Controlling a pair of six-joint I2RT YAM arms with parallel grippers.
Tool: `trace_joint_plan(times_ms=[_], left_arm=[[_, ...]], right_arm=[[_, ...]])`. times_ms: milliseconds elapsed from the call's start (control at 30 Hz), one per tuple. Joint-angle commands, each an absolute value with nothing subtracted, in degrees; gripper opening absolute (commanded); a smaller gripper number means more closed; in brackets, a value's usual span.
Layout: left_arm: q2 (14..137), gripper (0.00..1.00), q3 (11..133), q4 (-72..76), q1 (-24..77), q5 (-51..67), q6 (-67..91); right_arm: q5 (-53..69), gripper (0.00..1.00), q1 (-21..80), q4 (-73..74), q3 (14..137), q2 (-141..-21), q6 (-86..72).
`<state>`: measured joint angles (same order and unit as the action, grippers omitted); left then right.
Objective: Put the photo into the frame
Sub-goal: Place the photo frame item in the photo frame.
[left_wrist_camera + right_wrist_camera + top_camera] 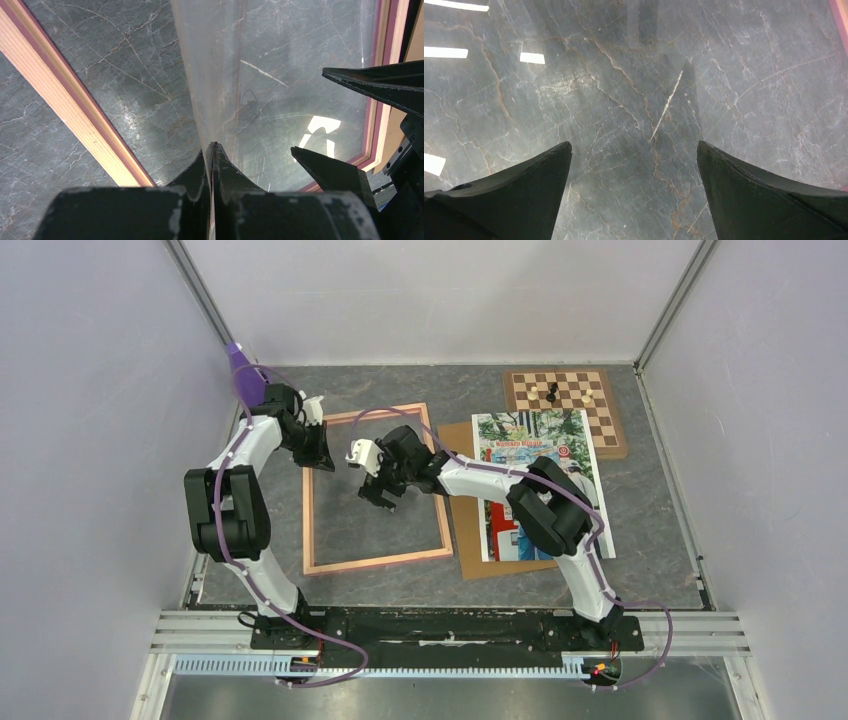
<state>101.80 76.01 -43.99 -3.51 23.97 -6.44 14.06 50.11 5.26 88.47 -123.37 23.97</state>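
Note:
The frame [378, 562] lies flat on the table at centre left, with the grey table showing through its opening. Its wood-and-pink rail shows in the left wrist view [75, 110]. The photo [540, 480] lies to its right on a brown backing board [462, 540]. My left gripper [320, 445] is at the frame's upper left, shut [214, 145] on the edge of a clear pane [215, 75] that reaches out over the opening. My right gripper [378, 485] is open and empty above the opening [634, 150], with its fingers [325, 170] close to the pane.
A brown-and-cream chessboard [566, 405] with a few pieces stands at the back right, behind the photo. A purple object [240, 370] leans at the back left wall. Walls close in the table on three sides. Light reflections lie on the pane under my right gripper.

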Motion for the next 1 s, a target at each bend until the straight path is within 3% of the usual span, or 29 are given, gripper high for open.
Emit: trace_joint_plan(times_ms=[0, 400, 733, 967], left_arm=[[102.8, 0.05, 76.29, -42.13, -3.33, 23.13, -7.63], [102.65, 0.08, 75.06, -41.97, -3.33, 22.59, -7.63], [102.58, 0.3, 74.54, -41.92, -3.33, 21.71, -7.67], [102.32, 0.34, 74.18, -41.92, -3.33, 21.38, -7.9]], right_arm=[[15.56, 0.99, 50.36, 4.57, 91.39, -124.74, 23.64], [16.2, 0.99, 50.37, 4.66, 93.54, -126.97, 24.2], [15.65, 0.99, 50.39, 4.55, 93.27, -127.42, 25.14], [15.31, 0.99, 50.38, 4.29, 93.05, -127.93, 25.14]])
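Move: My left hand still has the edge of the clear sheet between nearly shut fingers; the photo frame it is meant for has its middle about 10 cm to the right, 4 cm nearer me and 6 cm down. The frame's left rail is some 4 cm left and 5 cm back from that hand, its right rail about 24 cm right and 2 cm back. For my right hand the frame's middle lies nearly underneath, 2 cm ahead, 1 cm left and 4 cm down. I let the clear sheet's edge go: my left hand sinks about 1 cm towards the frame, easing slightly left, and its fingers spread to about a third open around the edge. My wide-open right hand dips some 1.5 cm over the sheet, comes back up a little and stays there, having drifted about 1 cm left; whether its fingertips touch the sheet can't be seen. ##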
